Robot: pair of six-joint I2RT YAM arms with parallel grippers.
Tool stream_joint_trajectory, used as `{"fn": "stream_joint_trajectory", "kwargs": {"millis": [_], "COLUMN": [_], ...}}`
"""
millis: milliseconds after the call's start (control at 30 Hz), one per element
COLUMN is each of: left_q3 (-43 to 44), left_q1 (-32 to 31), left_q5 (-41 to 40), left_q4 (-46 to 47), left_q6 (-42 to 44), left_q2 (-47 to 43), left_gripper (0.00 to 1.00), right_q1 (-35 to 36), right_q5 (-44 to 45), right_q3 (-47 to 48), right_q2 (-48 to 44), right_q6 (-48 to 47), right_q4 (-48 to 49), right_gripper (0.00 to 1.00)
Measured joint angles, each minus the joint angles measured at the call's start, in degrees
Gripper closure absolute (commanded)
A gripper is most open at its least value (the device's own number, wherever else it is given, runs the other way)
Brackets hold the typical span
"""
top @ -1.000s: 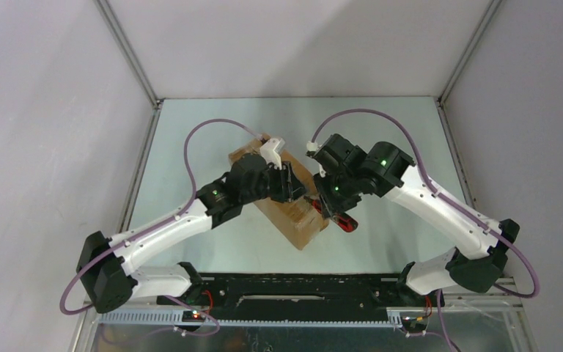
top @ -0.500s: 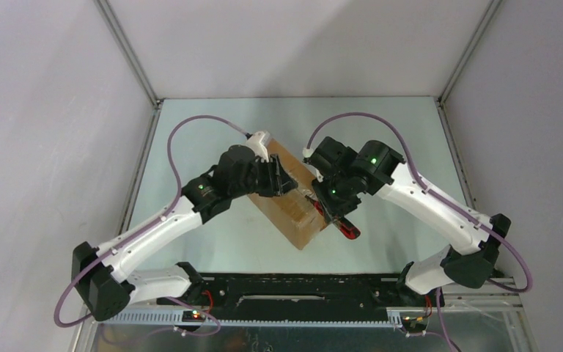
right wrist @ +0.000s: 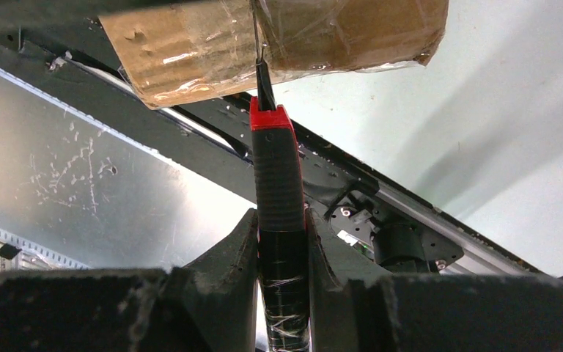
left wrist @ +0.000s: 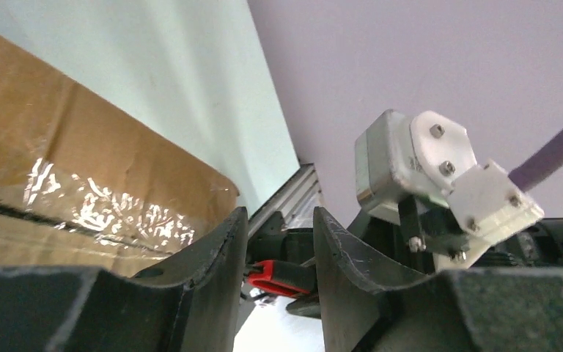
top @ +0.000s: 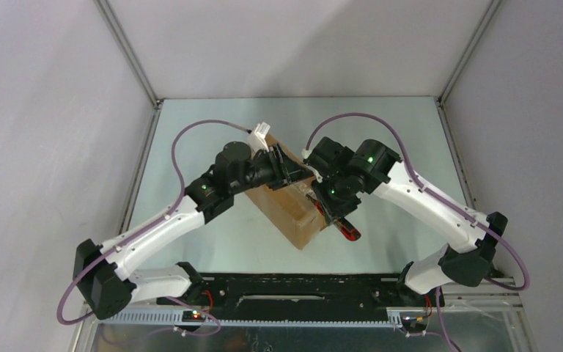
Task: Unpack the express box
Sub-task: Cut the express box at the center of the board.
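The express box (top: 291, 210) is a brown cardboard carton lying slantwise mid-table, with glossy clear tape along its seam (left wrist: 95, 209). My left gripper (top: 291, 167) hovers over the box's far end. In the left wrist view its jaws (left wrist: 278, 246) stand open with nothing between them, and the box (left wrist: 81, 169) lies beside the left finger. My right gripper (top: 325, 207) is at the box's right side, shut (right wrist: 282, 238) on a red and black knife (right wrist: 275, 176). The knife's thin blade (right wrist: 262, 70) touches the taped seam at the box's end (right wrist: 337, 29).
The pale green table (top: 190, 242) is bounded by metal rails (top: 138, 176) and grey walls. A black base bar (top: 300, 282) runs along the near edge. Purple cables (top: 190, 139) arch over both arms.
My left gripper has swung toward the box's far end and turned. The right gripper with the knife shifted slightly nearer along the box's side and stays shut.
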Motion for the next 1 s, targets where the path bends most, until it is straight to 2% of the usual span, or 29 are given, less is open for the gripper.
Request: {"fn": "stream_joint_trajectory", "kwargs": {"millis": [167,400,500,600,733,1000], "left_q3": [-1.1,-1.2,-1.2,-2.2,-5.1,-7.5], "left_q1": [-1.7,-6.4,-7.1,-8.0,-8.2,-10.6], "left_q5": [1.2,1.3,-0.8,-4.0,-7.9,-17.6], "left_q4": [5.2,2.5,1.4,1.3,4.8,10.2], "left_q6": [-4.4,-2.7,-0.1,2.4,3.7,5.2], "left_q2": [3.3,7.2,7.0,7.0,6.9,8.4], "left_gripper": [0.6,0.66,0.82,0.87,0.99,1.0], "right_q1": [0.0,0.0,-0.2,-0.3,-0.8,-2.8], "right_q5": [0.0,-0.5,-0.8,-0.9,-1.1,-1.1], "right_q3": [0.0,0.0,0.0,0.0,0.9,3.6], "right_q2": [0.2,0.8,1.0,1.2,1.7,2.0], "right_q6": [0.0,-0.8,-0.9,-0.9,-0.8,1.0], "right_q4": [-0.2,-0.9,-0.7,-0.7,-1.0,-1.3], "right_gripper": [1.0,1.0,1.0,1.0,1.0,1.0]}}
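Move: The near end of the box's taped seam, where the cutter's blade works, lies about 3 cm to the right of my left hand, level with it fore and aft, and some 10 cm below. From my left hand the box's middle is roughly 2 cm ahead, 4 cm left and 16 cm down, and the cutter about 5 cm back and 7 cm right. From my right hand that seam end is about 4 cm ahead, 4 cm left and 3 cm lower. I bring my half-open left hand down about 9 cm onto the box top beside the blade, going a little right and dipping back on the way before coming forward again, and close the empty fingers until the tips are shut over the seam. My right hand keeps its grip on the cutter with the blade at the seam, easing forward and slightly up by about 1 cm near the end. ##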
